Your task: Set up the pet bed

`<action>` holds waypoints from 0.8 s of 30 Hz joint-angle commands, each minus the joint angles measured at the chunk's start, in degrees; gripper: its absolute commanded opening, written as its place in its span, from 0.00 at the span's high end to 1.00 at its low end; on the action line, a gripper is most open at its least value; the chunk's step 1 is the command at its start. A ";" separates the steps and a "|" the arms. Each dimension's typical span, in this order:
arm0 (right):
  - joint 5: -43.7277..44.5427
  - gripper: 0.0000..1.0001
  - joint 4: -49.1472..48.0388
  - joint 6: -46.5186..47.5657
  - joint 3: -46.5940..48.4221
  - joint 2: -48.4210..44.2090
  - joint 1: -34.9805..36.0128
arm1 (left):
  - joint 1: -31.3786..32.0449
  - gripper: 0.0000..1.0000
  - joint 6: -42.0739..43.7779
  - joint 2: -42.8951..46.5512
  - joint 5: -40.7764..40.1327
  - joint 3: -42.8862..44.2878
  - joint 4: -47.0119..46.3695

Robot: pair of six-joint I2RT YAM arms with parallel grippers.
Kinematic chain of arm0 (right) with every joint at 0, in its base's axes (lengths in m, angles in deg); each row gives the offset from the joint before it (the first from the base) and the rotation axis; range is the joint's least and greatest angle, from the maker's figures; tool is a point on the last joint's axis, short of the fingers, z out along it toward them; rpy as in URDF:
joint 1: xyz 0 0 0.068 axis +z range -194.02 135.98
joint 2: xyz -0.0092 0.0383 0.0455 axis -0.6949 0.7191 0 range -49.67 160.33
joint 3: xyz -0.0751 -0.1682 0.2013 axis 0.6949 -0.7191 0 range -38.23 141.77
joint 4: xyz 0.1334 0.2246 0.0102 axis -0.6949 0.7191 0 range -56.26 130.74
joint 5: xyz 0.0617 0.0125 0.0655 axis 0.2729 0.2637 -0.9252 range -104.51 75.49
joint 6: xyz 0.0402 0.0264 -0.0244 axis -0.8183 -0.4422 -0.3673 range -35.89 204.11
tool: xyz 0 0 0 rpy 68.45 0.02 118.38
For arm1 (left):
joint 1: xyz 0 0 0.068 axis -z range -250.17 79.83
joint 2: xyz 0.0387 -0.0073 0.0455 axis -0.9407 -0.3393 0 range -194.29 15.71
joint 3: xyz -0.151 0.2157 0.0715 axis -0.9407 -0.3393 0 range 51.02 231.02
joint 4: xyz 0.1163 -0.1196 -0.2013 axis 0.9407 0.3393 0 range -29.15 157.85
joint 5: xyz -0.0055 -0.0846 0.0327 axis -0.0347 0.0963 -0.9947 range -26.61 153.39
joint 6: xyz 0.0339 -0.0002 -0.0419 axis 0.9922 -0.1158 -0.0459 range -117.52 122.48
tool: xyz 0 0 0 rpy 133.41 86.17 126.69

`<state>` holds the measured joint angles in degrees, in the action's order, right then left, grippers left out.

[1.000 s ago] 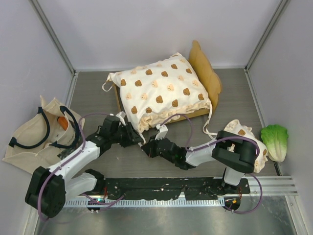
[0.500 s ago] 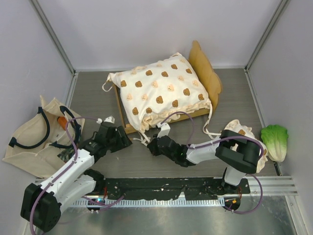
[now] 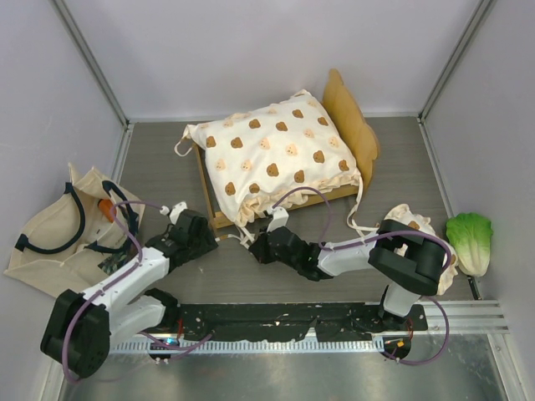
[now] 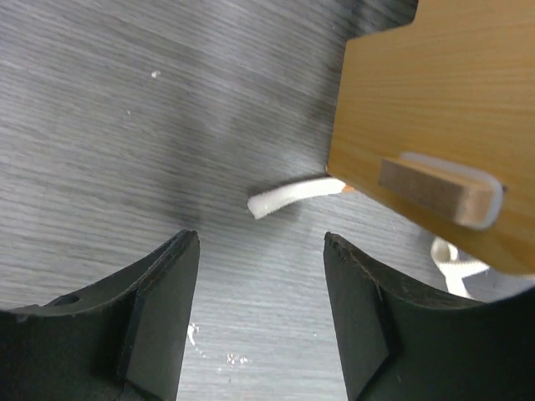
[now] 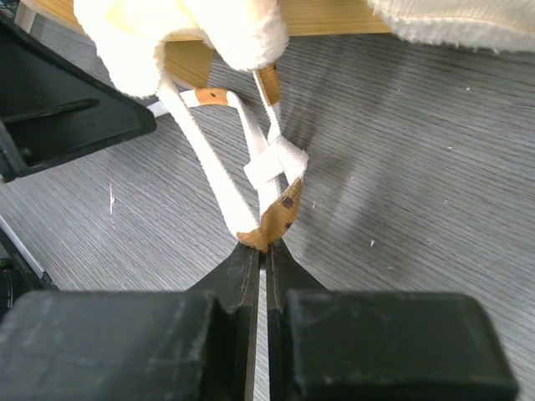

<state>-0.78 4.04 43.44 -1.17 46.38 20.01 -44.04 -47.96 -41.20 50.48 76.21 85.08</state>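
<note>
The pet bed, a light-wood frame with a scalloped headboard, stands at the back centre with the cream bear-print cushion lying on it. My right gripper is at the bed's near-left corner, shut on the brown-printed end of a white cushion tie, which runs up to the cushion corner. My left gripper is open and empty just left of it, low over the table. In the left wrist view the wooden frame corner and a loose white tie end lie just ahead of the open gripper.
A beige tote bag with black handles lies at the left with something orange inside. A green lettuce toy lies at the right wall. A small bear-print pillow sits partly under my right arm. More white ties hang off the bed's near-right corner.
My left gripper has drawn back to the left, away from the right gripper and the bed corner. The right gripper has stayed shut on the tie and shifted slightly towards the bed.
</note>
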 commanded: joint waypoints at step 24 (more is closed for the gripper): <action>-1.78 0.91 -0.19 1.02 0.82 -0.86 -0.84 | -0.11 1.00 -1.51 -5.94 -0.72 -4.62 -14.12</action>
<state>-2.26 4.31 43.47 -1.11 46.38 19.38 -44.06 -49.60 -47.34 49.72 72.34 69.19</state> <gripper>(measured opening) 0.079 0.012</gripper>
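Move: Just ahead of the left hand's open fingers lies the free white strap end, about 2 cm forward, 1 cm to the right and 1 cm below. The bed's wooden corner is about 5 cm ahead and 2 cm right, and the strap knot roughly 9 cm to the right and level with the hand. From the right hand, the free strap end lies some 10 cm to the left, about 1 cm ahead and slightly lower. Reaching forward about 3 cm, with a slight drift right and down, the left hand moves low over the table to the free strap end beside the bed's wooden corner. Its fingers close fully from well open and pinch the strap, while the right hand stays in place with its shut grip on the other strap end. ##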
